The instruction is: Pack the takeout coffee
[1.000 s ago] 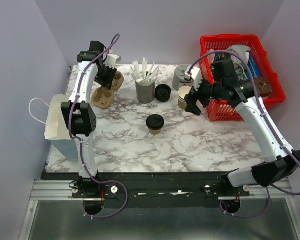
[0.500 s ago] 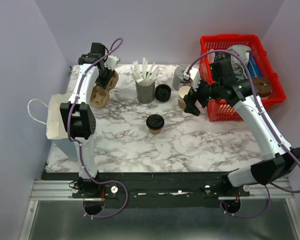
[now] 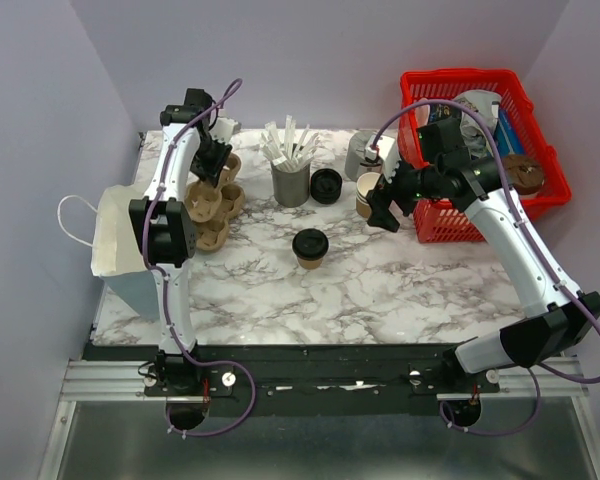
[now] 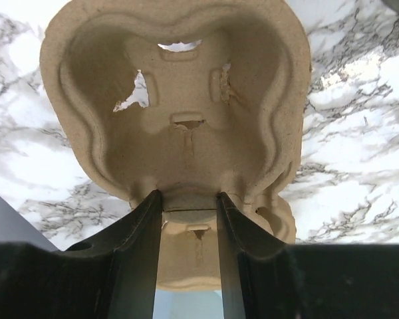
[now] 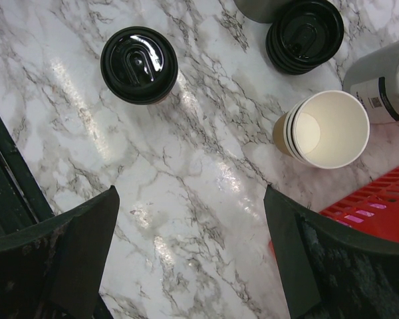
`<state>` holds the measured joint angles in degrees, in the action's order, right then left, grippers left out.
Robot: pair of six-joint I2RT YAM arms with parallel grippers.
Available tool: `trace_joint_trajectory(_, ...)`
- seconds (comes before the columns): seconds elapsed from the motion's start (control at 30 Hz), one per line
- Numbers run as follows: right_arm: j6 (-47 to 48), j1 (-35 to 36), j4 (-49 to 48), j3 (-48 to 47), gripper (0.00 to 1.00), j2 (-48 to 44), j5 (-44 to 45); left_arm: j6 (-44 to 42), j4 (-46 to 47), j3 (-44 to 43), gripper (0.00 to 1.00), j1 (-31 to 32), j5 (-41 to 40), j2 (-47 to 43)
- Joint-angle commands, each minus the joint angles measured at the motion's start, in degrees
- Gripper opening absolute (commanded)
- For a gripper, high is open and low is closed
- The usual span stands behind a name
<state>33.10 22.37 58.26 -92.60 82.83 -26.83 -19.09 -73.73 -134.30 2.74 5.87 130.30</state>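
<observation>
The takeout coffee (image 3: pixel 309 246), a tan paper cup under a black lid (image 5: pixel 139 64), stands in the middle of the marble table. At the back left my left gripper (image 3: pixel 214 160) is shut on the middle of a moulded brown pulp cup carrier (image 3: pixel 208 207). The left wrist view shows both fingers pinching the carrier's narrow middle, with one hollow cell beyond them and another on the near side. My right gripper (image 3: pixel 382 210) hovers open right of the coffee, with nothing but bare marble between its fingers (image 5: pixel 191 196).
A white paper bag (image 3: pixel 120 250) stands at the left table edge. Behind the coffee are a grey holder of stirrers (image 3: pixel 291 170), a stack of black lids (image 3: pixel 326 185), a stack of lidless cups (image 3: pixel 369 193) and a grey canister (image 3: pixel 360 152). A red basket (image 3: pixel 480 85) sits at the back right.
My left gripper has swung the cup carrier round, so it now hangs further toward the near side beside the bag. The right arm has barely moved.
</observation>
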Motion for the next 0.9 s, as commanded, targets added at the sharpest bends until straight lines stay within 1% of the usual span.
trace_joint_trajectory(0.0, 0.6, 0.0, 0.3, 0.1, 0.98, -0.3, -0.6, 1.4, -4.9, -6.1, 0.0, -0.3, 0.6, -0.4)
trace_joint_trajectory(0.03, 0.6, 0.0, 0.3, 0.3, 0.98, -0.3, -0.6, 2.0, -5.2, -7.1, 0.0, -0.3, 2.3, -0.8)
trace_joint_trajectory(0.1, 0.7, 0.0, 0.4, 0.1, 0.98, -0.1, -0.4, 2.5, -5.1, -6.6, 0.0, -0.1, 4.6, -3.4)
trace_joint_trajectory(0.13, 0.8, 0.0, 0.5, 0.1, 0.98, -0.1, -0.2, 2.4, -5.1, -5.2, 0.0, 0.0, 7.2, -4.3)
trace_joint_trajectory(0.2, 0.8, 0.0, 0.5, 0.0, 0.98, -0.1, -0.2, 1.3, -5.1, -3.1, 0.0, 0.4, 9.2, -7.7)
trace_joint_trajectory(0.3, 0.8, 0.0, 0.7, -0.2, 0.98, -0.1, -0.2, -1.3, -6.5, 1.2, 0.0, 1.3, 13.1, -11.4)
trace_joint_trajectory(0.4, 0.4, 0.0, 0.5, -0.2, 0.98, -0.8, 0.2, -3.1, -7.4, 6.1, 0.0, 3.4, 14.1, -15.5)
trace_joint_trajectory(0.5, 0.2, 0.0, 0.5, 0.0, 0.98, -2.2, 0.6, -3.1, -7.1, 11.8, 0.0, 5.6, 14.9, -20.4)
trace_joint_trajectory(0.53, 0.1, -0.1, 0.4, 0.0, 0.98, -2.7, 0.8, -3.3, -7.0, 14.9, 0.0, 6.1, 15.0, -21.7)
trace_joint_trajectory(0.67, -1.5, -0.1, -0.2, 0.1, 0.98, -5.1, 2.6, -4.8, -7.2, 23.3, 0.0, 10.4, 15.0, -29.8)
trace_joint_trajectory(0.7, -2.0, -0.1, -0.9, 0.1, 0.98, -6.7, 3.4, -5.1, -7.0, 24.9, 0.0, 12.4, 15.0, -31.2)
trace_joint_trajectory(0.77, -3.8, -0.2, -2.1, 0.0, 0.99, -8.5, 6.3, -5.9, -6.7, 29.6, 0.0, 15.1, 16.0, -35.6)
trace_joint_trajectory(0.8, -5.0, -0.2, -3.6, -0.8, 0.99, -9.3, 7.8, -6.4, -5.9, 31.0, 0.0, 18.1, 16.5, -36.9)
trace_joint_trajectory(0.87, -8.4, -0.5, -4.8, -2.1, 1.0, -11.3, 12.3, -6.4, -4.8, 34.3, 0.0, 21.7, 16.6, -40.5)
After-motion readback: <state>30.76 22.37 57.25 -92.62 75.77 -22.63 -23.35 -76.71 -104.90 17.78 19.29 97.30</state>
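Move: The left fingers still pinch the upper cup carrier by its middle. From them the lidded cup stands about 18 cm back and 26 cm to the right, its middle a few centimetres lower. The other carrier lies some 7 cm back and 3 cm right, just lower; the straw holder stands level with the hand, 19 cm right. From the empty right hand the lidded cup is roughly 20 cm left, level, and 15 cm below. Lift the left gripper clear of the other carrier first, about 8 cm in all, then sweep it some 17 cm back and 12 cm right towards the lidded cup, picking up speed. Keep the pinch on the carrier and swing it clockwise by about 25 degrees. Late on, begin raising the open, empty right hand a few centimetres. ##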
